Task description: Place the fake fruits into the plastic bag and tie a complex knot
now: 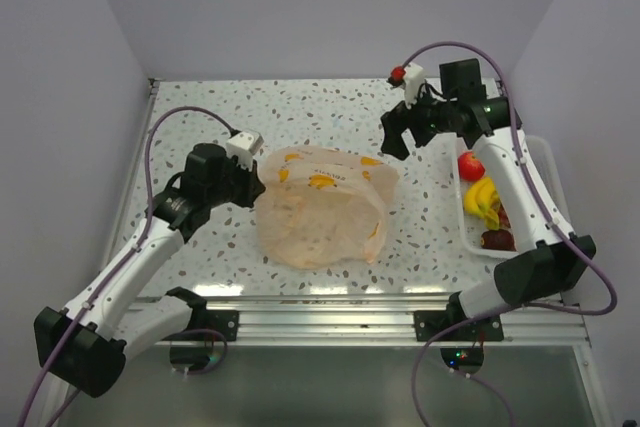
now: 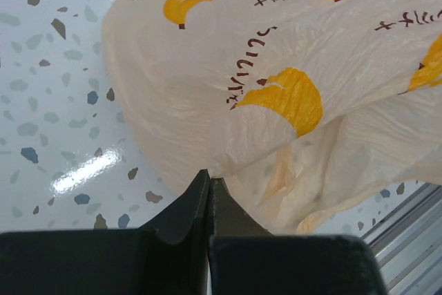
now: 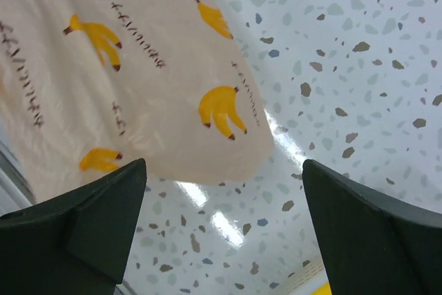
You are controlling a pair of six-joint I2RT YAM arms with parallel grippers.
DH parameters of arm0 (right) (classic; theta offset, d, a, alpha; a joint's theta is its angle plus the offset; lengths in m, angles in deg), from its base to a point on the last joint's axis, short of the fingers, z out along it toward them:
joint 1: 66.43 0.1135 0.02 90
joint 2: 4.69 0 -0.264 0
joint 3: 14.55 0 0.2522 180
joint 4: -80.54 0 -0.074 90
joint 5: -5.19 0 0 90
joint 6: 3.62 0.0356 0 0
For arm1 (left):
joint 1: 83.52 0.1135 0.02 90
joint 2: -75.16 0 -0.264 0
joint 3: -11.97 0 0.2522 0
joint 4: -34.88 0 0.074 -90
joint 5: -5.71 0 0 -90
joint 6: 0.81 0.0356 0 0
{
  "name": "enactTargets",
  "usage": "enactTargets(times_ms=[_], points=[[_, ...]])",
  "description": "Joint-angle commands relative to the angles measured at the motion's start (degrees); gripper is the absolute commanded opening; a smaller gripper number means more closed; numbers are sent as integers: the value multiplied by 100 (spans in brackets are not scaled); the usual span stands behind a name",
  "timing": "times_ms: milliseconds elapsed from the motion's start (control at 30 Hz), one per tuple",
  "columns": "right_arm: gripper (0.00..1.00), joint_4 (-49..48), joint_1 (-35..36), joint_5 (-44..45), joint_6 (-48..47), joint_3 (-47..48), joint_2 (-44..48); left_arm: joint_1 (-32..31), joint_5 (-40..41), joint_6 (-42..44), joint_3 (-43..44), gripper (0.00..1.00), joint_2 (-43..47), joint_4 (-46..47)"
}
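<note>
The plastic bag point(image 1: 325, 207), pale peach with yellow banana prints, lies crumpled mid-table. My left gripper point(image 1: 254, 180) is shut, its tips pinching the bag's left edge; the left wrist view shows the tips point(image 2: 209, 175) closed at the bag point(image 2: 276, 67). My right gripper point(image 1: 396, 139) is open and empty, held above the table just right of the bag's far corner. In the right wrist view its fingers point(image 3: 97, 219) stand wide apart, with the bag point(image 3: 124, 81) ahead. The fake fruits, red point(image 1: 470, 165), a yellow banana bunch point(image 1: 483, 202) and maroon point(image 1: 497, 239), lie in the basket. No knot shows.
A white perforated basket point(image 1: 542, 162) stands at the table's right edge, and its rim shows in the right wrist view point(image 3: 307, 267). The speckled table point(image 1: 300, 112) is walled in pale panels at the back and sides. A metal rail point(image 1: 330, 312) runs along the near edge.
</note>
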Motion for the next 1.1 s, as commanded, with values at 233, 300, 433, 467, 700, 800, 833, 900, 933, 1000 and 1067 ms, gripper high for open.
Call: enactTargets(times_ms=[233,300,433,467,700,800,833,900,933,1000,1067], points=[[98,1614,74,-1420,-138,-1267,1315,120,417,-890,205,0,-446,611],[98,1668,171,-1694,-77,-1479,1333,120,408,-943,249,0,-543,672],[96,932,680,-1469,687,-2085,1324,120,303,-996,311,0,-613,725],[94,834,794,-1301,758,-2148,1307,120,285,-978,337,0,-596,725],[14,-10,1147,-115,1137,-2202,1166,173,4,-803,267,0,-315,646],[0,-379,1156,622,874,-1737,1070,173,-303,-409,179,0,-61,585],[0,-537,1147,825,768,-1639,939,173,-374,-337,162,0,-8,532],[0,-731,1147,1264,462,-1368,798,164,-409,-153,100,0,177,427],[0,-906,1147,1354,373,-1279,727,164,-409,-91,74,0,230,392],[0,-1100,1138,1599,136,-1051,499,164,-374,67,12,0,397,304],[0,-1294,1147,1715,-110,-892,210,164,-348,225,-67,4,519,268]])
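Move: Behind and below the wide-open right hand lies the plastic bag's right edge, about 15 cm back, 4 cm left and 9 cm down. At roughly that same lower level, the bag corner pinched in the left hand is some 11 cm back and 27 cm left of the right hand, the red apple 8 cm back and 20 cm right, and the bananas 15 cm back and 24 cm right. From the left hand, the bag's right edge is about 24 cm right, 5 cm back and nearly level. Sweeping back some 16 cm, then increasingly down and a little left, the right hand tips its fingers about 25 degrees downward and shuts them on the bag's right edge. It then carries the pinched plastic forward about 12 cm and up 4 cm, tipping back up, while the left hand keeps its corner, dips slightly forward and down, then rises about 5 cm and eases back. ##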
